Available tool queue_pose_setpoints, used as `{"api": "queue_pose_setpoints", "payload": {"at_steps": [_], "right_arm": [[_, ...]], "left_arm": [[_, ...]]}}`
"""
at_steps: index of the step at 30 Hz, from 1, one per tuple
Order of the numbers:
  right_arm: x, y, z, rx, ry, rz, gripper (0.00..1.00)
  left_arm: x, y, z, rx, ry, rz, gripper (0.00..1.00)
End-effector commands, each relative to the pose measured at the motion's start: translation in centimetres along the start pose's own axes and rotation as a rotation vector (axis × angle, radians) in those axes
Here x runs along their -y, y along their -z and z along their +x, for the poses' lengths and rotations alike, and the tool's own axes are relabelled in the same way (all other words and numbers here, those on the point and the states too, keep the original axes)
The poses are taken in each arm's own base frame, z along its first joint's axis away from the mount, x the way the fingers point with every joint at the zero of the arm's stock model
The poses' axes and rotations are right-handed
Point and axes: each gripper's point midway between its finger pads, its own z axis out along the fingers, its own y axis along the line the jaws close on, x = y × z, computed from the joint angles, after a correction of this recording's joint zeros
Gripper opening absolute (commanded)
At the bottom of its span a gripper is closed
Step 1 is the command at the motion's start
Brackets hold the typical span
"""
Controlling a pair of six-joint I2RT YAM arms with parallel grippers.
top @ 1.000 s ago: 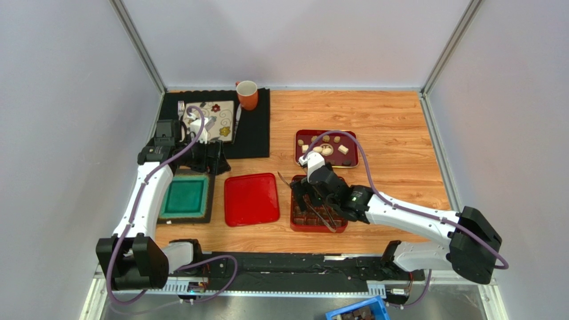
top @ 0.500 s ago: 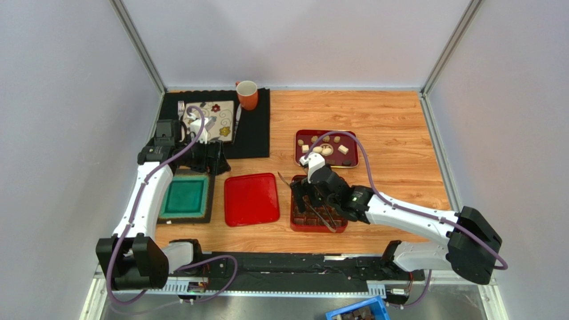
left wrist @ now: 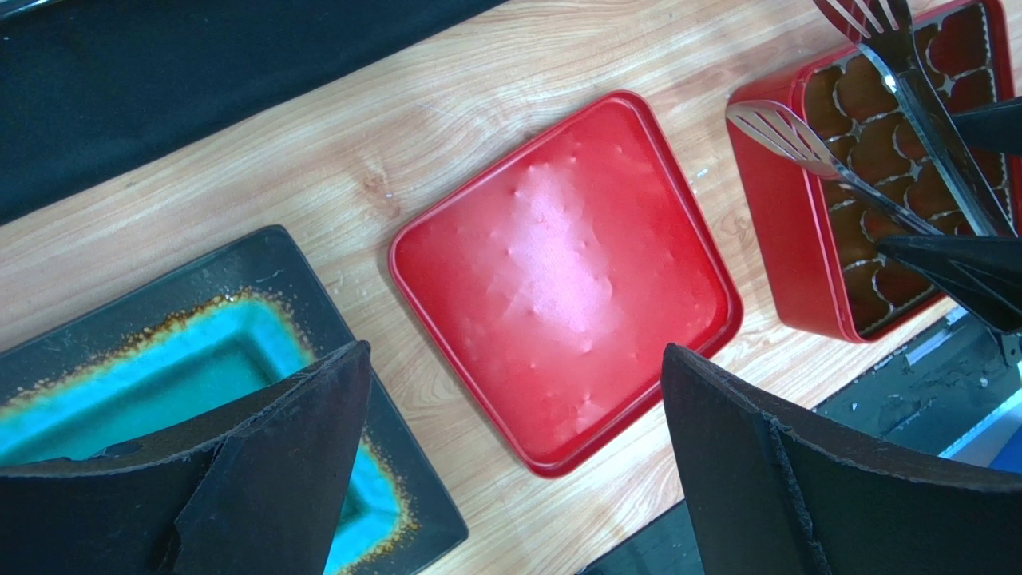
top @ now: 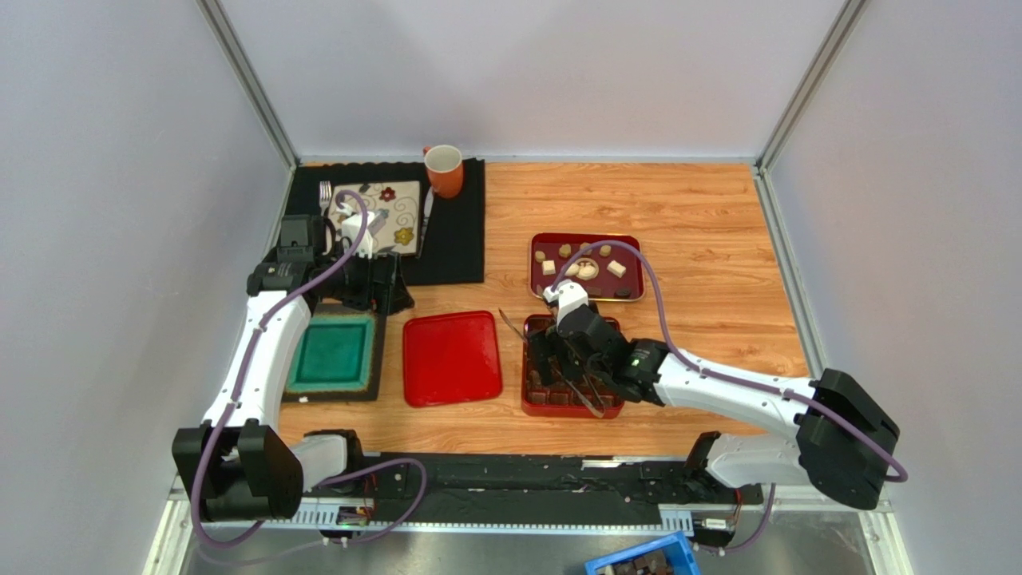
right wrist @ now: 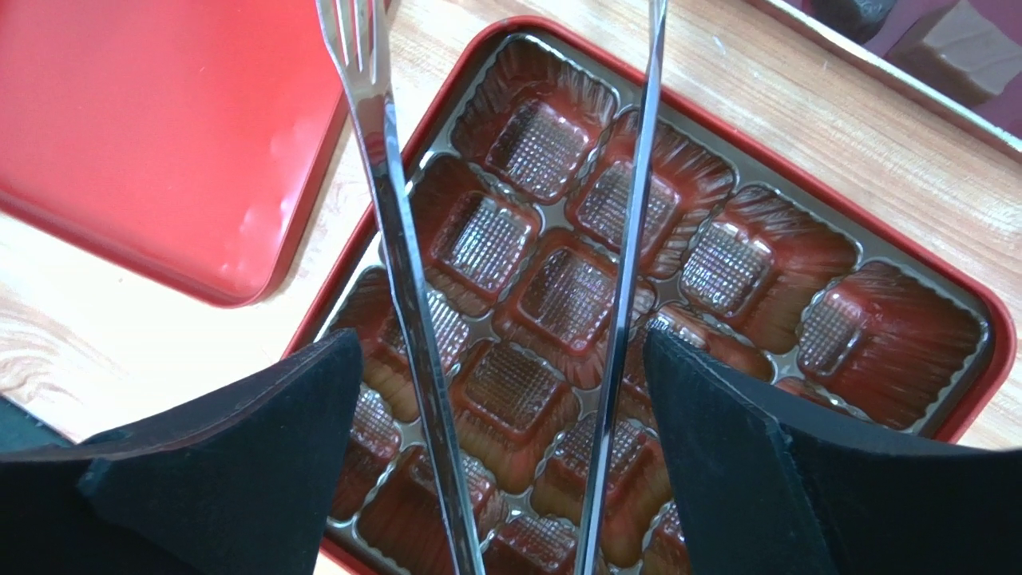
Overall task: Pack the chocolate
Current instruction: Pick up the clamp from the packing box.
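The chocolate (top: 584, 265) lies as small brown and cream pieces in a dark red tray (top: 632, 288) at the back right. One brown piece (right wrist: 963, 48) shows at the top corner of the right wrist view. In front of the tray stands the red box (top: 573, 412) with gridded compartments (right wrist: 564, 288), and the ones in view are bare. Metal tongs (top: 513, 325) lie slanting across it. My right gripper (right wrist: 504, 342) hangs open over the box. Both tong arms (right wrist: 396, 204) run between its fingers, apart from the pads. My left gripper (left wrist: 516, 350) is open and holds nothing.
A flat red lid (top: 452, 357) lies left of the box, under my left gripper. A teal dish (top: 332, 353) sits further left. A black mat (top: 450, 240) at the back left carries a patterned plate (top: 390, 206) and an orange mug (top: 444, 170).
My right gripper has crept slightly toward the near edge over the box, and its jaws have narrowed a little around the tongs. The left arm has not moved.
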Motion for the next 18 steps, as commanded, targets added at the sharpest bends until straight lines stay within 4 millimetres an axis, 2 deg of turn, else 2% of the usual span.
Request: {"api": "queue_pose_setpoints", "payload": {"at_steps": [1, 2, 4, 5, 8, 11, 16, 17, 18], "right_arm": [[0.3, -0.5, -1.2, 0.063, -0.028, 0.03, 0.87], [0.5, -0.6, -1.2, 0.064, -0.026, 0.038, 0.77], [0.6, -0.7, -1.3, 0.069, -0.021, 0.045, 0.64], [0.7, -0.7, -1.5, 0.076, -0.018, 0.052, 0.5], [0.5, -0.4, -2.2, 0.091, -0.016, 0.046, 0.33], [0.6, 0.4, -3.3, 0.113, -0.022, 0.052, 0.27], [1.3, 3.3, -6.9, 0.195, -0.039, 0.069, 0.28], [2.2, 3.6, -7.1, 0.186, -0.055, 0.088, 0.28], [2.4, 4.2, -8.3, 0.201, -0.074, 0.081, 0.28]], "left_arm": [[0.0, 0.9, -1.7, 0.043, -0.047, -0.013, 0.99], [0.0, 0.9, -1.7, 0.042, -0.048, -0.014, 0.99], [0.0, 0.9, -1.8, 0.044, -0.049, -0.014, 0.99], [0.0, 0.9, -1.7, 0.041, -0.051, -0.017, 0.99], [-0.2, 0.8, -1.7, 0.042, -0.052, -0.023, 0.99], [-0.4, 0.5, -1.6, 0.04, -0.047, -0.023, 0.99], [-0.4, -0.7, -2.2, 0.064, -0.017, 0.01, 0.99], [-0.3, -1.0, -2.4, 0.069, -0.008, 0.023, 0.99], [-0.4, -1.6, -3.0, 0.079, -0.004, 0.04, 0.99]]}}
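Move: The clamp lies open on the packing box, its two arms between my spread right fingers, its middle practically at my right hand and about 1 cm lower. The packing box's middle is some 4 cm below, 2 cm to the right and 1 cm back. The red lid lies about 18 cm left, level fore and aft; the chocolate tray is roughly 16 cm ahead and 4 cm right. From my left hand the clamp is about 27 cm right, 8 cm back and 10 cm lower. I close my right fingers on the clamp's splayed arms, squeezing one against the other over the packing box while the hand barely shifts. Then, keeping that pinch, I raise the clamp about 2 cm off the box, drifting roughly a centimetre forward and to the right. ##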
